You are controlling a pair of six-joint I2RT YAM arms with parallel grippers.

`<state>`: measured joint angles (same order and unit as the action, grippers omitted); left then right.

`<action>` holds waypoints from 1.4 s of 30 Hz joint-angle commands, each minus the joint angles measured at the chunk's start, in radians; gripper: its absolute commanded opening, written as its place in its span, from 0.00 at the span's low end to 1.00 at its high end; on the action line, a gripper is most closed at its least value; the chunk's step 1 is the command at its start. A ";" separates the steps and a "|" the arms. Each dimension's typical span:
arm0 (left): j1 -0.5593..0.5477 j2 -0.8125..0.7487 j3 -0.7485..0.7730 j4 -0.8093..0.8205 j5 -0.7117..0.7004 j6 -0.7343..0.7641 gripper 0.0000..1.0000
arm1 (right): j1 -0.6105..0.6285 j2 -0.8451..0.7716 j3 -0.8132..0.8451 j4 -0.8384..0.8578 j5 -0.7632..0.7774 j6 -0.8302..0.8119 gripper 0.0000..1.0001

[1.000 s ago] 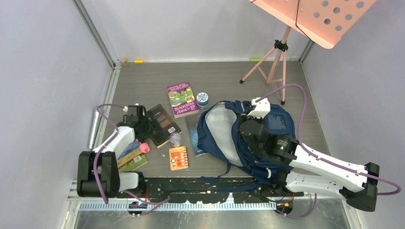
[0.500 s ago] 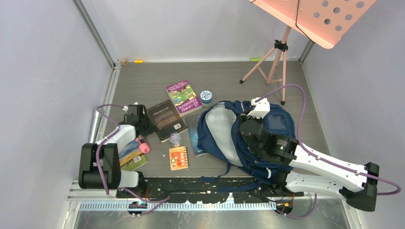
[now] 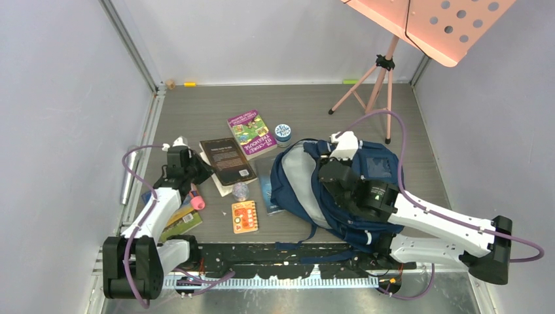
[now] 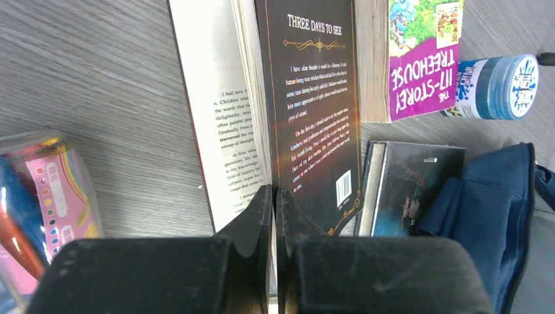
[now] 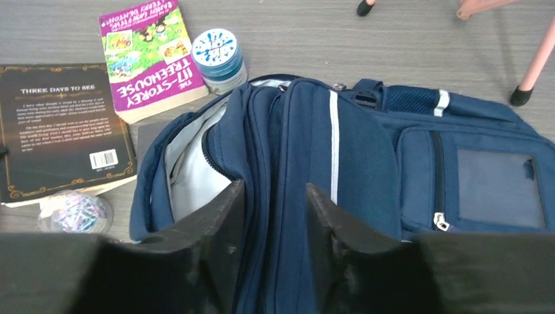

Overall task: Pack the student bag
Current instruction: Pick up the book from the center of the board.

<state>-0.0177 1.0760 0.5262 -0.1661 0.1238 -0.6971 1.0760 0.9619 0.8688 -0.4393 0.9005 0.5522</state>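
The student bag (image 3: 383, 171) lies on its back at centre right, navy, its main zip gaping onto pale lining (image 5: 190, 170). My right gripper (image 5: 275, 190) hovers over the bag's top edge, open, with a ridge of navy fabric running between its fingers. A black book (image 3: 227, 161) titled "Three Days to See" lies left of the bag. My left gripper (image 4: 273, 191) is shut on that black book (image 4: 314, 111) at its near edge, pinching the cover. The cover stands away from the printed pages (image 4: 222, 118).
A purple book (image 3: 250, 133) and a blue jar (image 3: 283, 133) lie behind the bag. A dark notebook (image 3: 268, 186), a clear ball of clips (image 3: 240, 190), an orange card (image 3: 244, 216) and a colourful pencil case (image 3: 190, 199) sit near the left arm. A pink music stand (image 3: 376, 85) rises at back right.
My left gripper closed on the black book, which shifted back and right with its cover parted from the pages. My right gripper's jaws parted over the bag's fabric.
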 commanded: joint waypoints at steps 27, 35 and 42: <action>0.061 -0.060 0.020 0.076 0.213 -0.025 0.00 | 0.077 0.767 0.368 0.591 -0.692 -0.505 0.82; 0.069 -0.051 0.024 0.084 0.226 -0.028 0.00 | 0.173 0.957 0.442 0.681 -0.560 -0.610 0.81; 0.073 -0.052 0.025 0.082 0.230 -0.035 0.00 | 0.174 1.043 0.447 0.797 -0.395 -0.666 0.80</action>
<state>0.0475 1.0279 0.5266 -0.1463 0.3161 -0.7235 1.2598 1.9854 1.2663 0.2134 0.3698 -0.0532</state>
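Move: The black book, its upper part held up by the left hand, has its middle some 32 cm to the right hand's left, 8 cm farther out and 20 cm below. From that hand, the clip jar lies about 28 cm left and 2 cm back, the orange booklet 27 cm left and 11 cm back, and the purple book 25 cm left and 18 cm ahead, all some 21 cm lower. From the left hand, the black book's middle is about 6 cm right, 3 cm ahead and 3 cm lower. The right hand, already letting go of the bag's mouth, opens wide and swings about 31 cm left, first rising some 4 cm to pass over the bag and then sinking to end about 15 cm lower than it began, turning some 50 degrees counter-clockwise until its open fingers hang near the black book's near end and the clip jar, not yet closed on anything. Meanwhile the left hand keeps its shut fingers on the edge of the book's upper part, raises it another 2.5 cm with a slight drift to the right, and rolls a little, its left side dipping. ##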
